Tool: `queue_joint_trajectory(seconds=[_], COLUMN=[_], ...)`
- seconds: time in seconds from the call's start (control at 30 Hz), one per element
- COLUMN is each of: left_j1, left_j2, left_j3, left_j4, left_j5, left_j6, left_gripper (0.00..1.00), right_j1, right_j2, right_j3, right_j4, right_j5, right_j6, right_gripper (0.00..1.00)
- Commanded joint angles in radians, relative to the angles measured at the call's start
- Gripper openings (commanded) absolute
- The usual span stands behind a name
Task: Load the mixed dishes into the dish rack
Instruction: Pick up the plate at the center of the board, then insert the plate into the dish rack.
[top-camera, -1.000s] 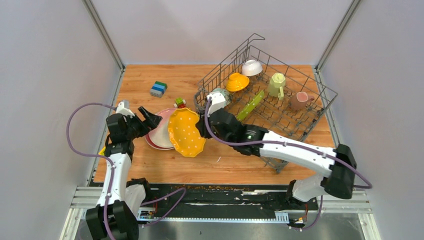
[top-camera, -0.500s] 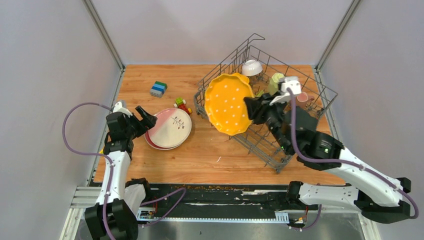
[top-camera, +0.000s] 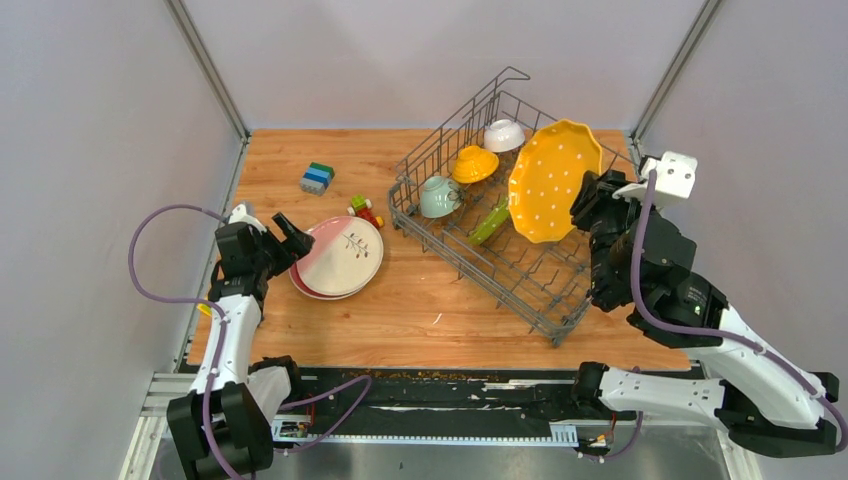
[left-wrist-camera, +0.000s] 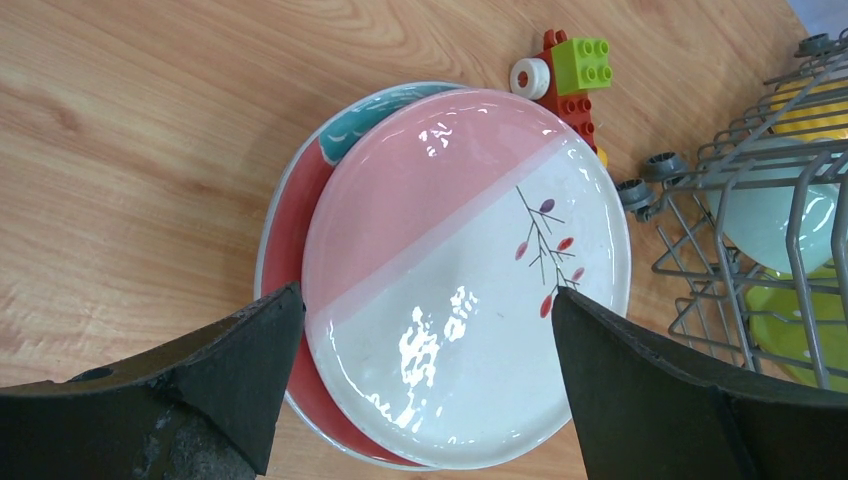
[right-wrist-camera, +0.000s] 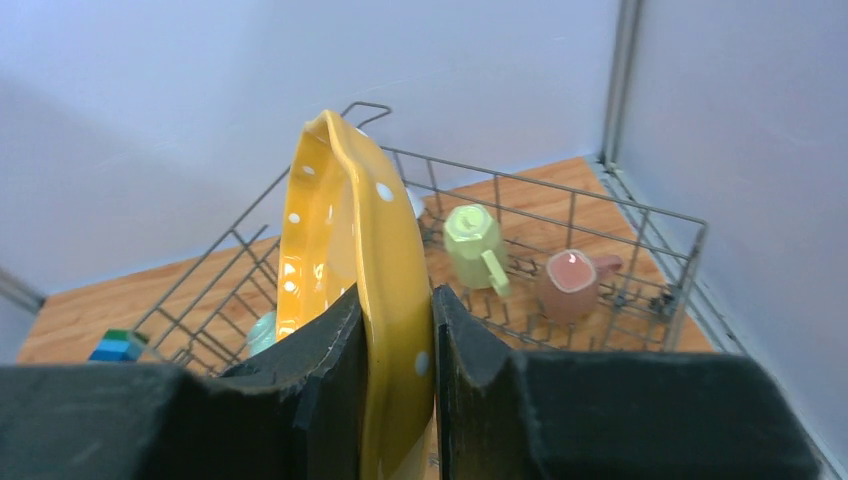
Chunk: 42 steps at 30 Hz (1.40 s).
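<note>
My right gripper is shut on the rim of a yellow white-dotted plate. It holds the plate on edge above the right half of the grey wire dish rack. Inside the rack are a teal mug, a yellow bowl, a white bowl, a lime-green plate, a pale-green mug and a pink mug. My left gripper hangs open over the near edge of a pink-and-white plate, which is stacked on a red plate.
Small toy blocks lie on the wooden table: a blue-green stack and a red-green cluster between the plate stack and the rack's left corner. Grey walls close in the table on three sides.
My right arm has swung the yellow plate from the table left of the rack, across it, to above its right end. The left arm has barely moved.
</note>
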Motion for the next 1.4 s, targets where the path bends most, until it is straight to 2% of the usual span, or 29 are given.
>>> queue_joint_trajectory(seconds=[0.0, 0.13, 0.47, 0.73, 1.0, 1.2, 1.37], left_j1=[0.003, 0.003, 0.003, 0.003, 0.003, 0.003, 0.003], left_j2=[0.006, 0.017, 0.043, 0.082, 0.126, 0.142, 0.155], left_j3=[0.047, 0.052, 0.054, 0.064, 0.074, 0.075, 0.075], left_j4=[0.027, 0.024, 0.017, 0.02, 0.036, 0.042, 0.053], left_j5=[-0.007, -0.006, -0.003, -0.003, 0.017, 0.02, 0.031], left_j6=[0.017, 0.024, 0.034, 0.041, 0.039, 0.042, 0.039], left_gripper=[1.0, 1.0, 1.0, 1.0, 1.0, 1.0, 1.0], right_j1=[-0.021, -0.066, -0.273, -0.299, -0.308, -0.32, -0.334], right_j2=[-0.036, -0.044, 0.049, 0.162, 0.276, 0.314, 0.321], right_j3=[-0.036, -0.107, -0.224, -0.251, -0.26, -0.303, -0.33], right_j4=[0.115, 0.116, 0.126, 0.127, 0.169, 0.352, 0.399], right_j5=[0.177, 0.236, 0.167, 0.198, 0.234, 0.29, 0.294], right_j6=[0.028, 0.094, 0.224, 0.334, 0.331, 0.183, 0.135], right_gripper=[0.0, 0.0, 0.0, 0.0, 0.0, 0.0, 0.0])
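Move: My right hand holds the yellow plate upright high over the rack; the free slots lie some 13 cm ahead, 2 cm right, 36 cm below, with the green plate about 16 cm ahead and 8 cm left of that hand. From my open left hand the pink-and-white plate is about 4 cm ahead, 7 cm right, 11 cm below, the red plate under it 2 cm nearer left, the toy train 16 cm ahead, 14 cm right. I lower the yellow plate some 15 cm towards the slots beside the green plate, keeping my right fingers pinched on its rim: first down and right, then down and about 8 cm forward with a slight return left, turning some 30 degrees clockwise and tipping down. Meanwhile my left hand, fingers wide open, sinks slowly about 2.5 cm towards the pink-and-white plate, edging forward, without touching. ##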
